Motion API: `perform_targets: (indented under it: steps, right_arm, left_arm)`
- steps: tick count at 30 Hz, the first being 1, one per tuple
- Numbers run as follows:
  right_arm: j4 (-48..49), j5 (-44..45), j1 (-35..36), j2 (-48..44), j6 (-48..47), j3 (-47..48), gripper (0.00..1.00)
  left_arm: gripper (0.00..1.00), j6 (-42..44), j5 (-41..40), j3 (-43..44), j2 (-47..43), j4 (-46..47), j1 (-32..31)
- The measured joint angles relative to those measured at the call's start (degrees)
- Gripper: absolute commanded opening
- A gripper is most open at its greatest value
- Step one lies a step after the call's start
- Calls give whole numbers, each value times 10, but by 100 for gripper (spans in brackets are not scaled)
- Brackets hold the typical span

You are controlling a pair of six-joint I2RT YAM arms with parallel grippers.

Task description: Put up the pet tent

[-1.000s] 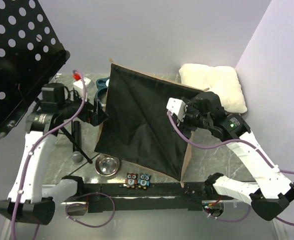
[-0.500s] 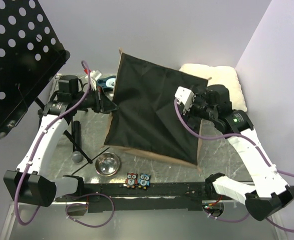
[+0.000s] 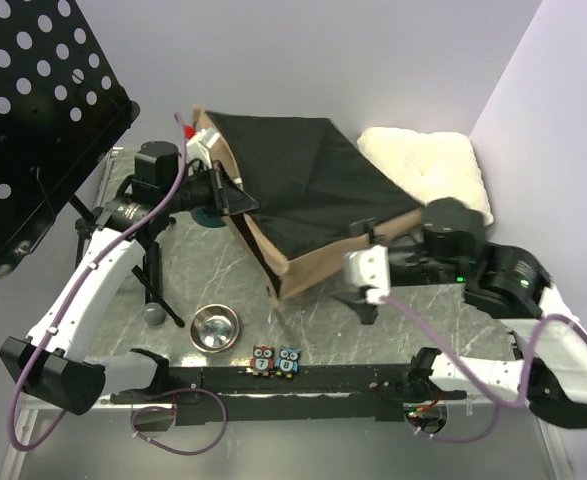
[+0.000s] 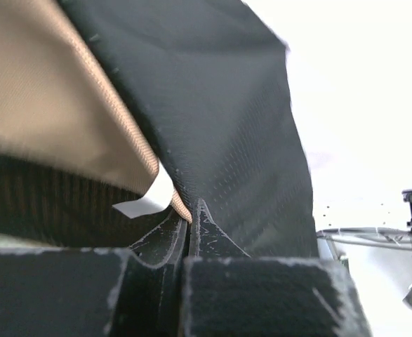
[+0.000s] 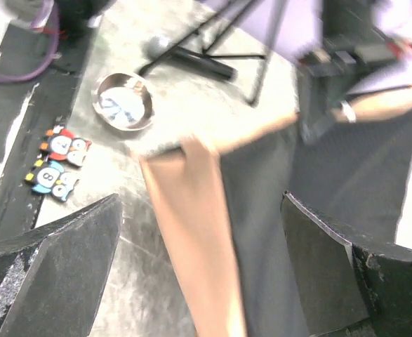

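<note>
The pet tent (image 3: 303, 170) lies tipped over at the back middle of the table, black base panel facing up and a tan side (image 3: 273, 255) facing the front left. My left gripper (image 3: 229, 197) is shut on the tent's left edge; in its wrist view the closed jaws (image 4: 191, 213) pinch the tan-piped seam where black and tan fabric (image 4: 58, 105) meet. My right gripper (image 3: 361, 296) hangs open at the tent's front right corner. Its wrist view, blurred, shows the tan strip (image 5: 191, 225) and black panel (image 5: 262, 232) between the spread fingers (image 5: 65, 260), without contact.
A white fluffy cushion (image 3: 428, 168) lies at the back right. A steel bowl (image 3: 214, 328) and two owl figures (image 3: 275, 360) sit near the front edge. A black perforated stand (image 3: 33, 110) with tripod legs (image 3: 158, 285) stands on the left.
My left gripper has closed on the tent's left edge and pulled it back. The tent tipped from near upright to lying lower. My right arm rose and moved toward the front, jaws wider.
</note>
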Motion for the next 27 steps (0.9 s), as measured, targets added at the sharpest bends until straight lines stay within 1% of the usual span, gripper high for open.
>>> perform_targets:
  steps: [4, 7, 11, 18, 22, 27]
  right_arm:
    - [8, 14, 78, 34, -57, -13, 100]
    - [22, 26, 113, 56, -106, -54, 100]
    - [21, 29, 122, 61, -142, -71, 100]
    - [21, 29, 122, 15, -166, -64, 100]
    - [11, 36, 129, -1, -191, -64, 100]
    - [9, 46, 163, 37, -194, -40, 100]
  left_arm:
    - [1, 28, -4, 3, 6, -9, -33]
    - [1, 62, 8, 12, 17, -21, -50]
    - [1, 114, 41, 36, 37, -40, -59]
    - [1, 244, 152, 99, 76, -106, -59]
    - [1, 268, 186, 132, 106, -122, -66]
    - [1, 258, 187, 133, 116, -119, -86]
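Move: My left hand is already shut on the tent's tan edge by the white tag. The tent's near-left corner lies about 16 cm back, 7 cm right and 4 cm below it. From my open right hand that corner is some 12 cm to the left, level front-to-back, about 10 cm lower. On the table, roughly 38 cm below the right hand, the owl toys sit 13 cm left and 7 cm back, the steel bowl 29 cm left and 2 cm ahead. I keep the tent edge pinched in my left hand and draw it right and back, about 5 cm each way, swinging the wrist some 30 degrees clockwise. My right hand, fingers still wide open, drops and sweeps left over the black panel, then rises partway, draws back a little and eases left again, fingers tipping up and turning counter-clockwise. ##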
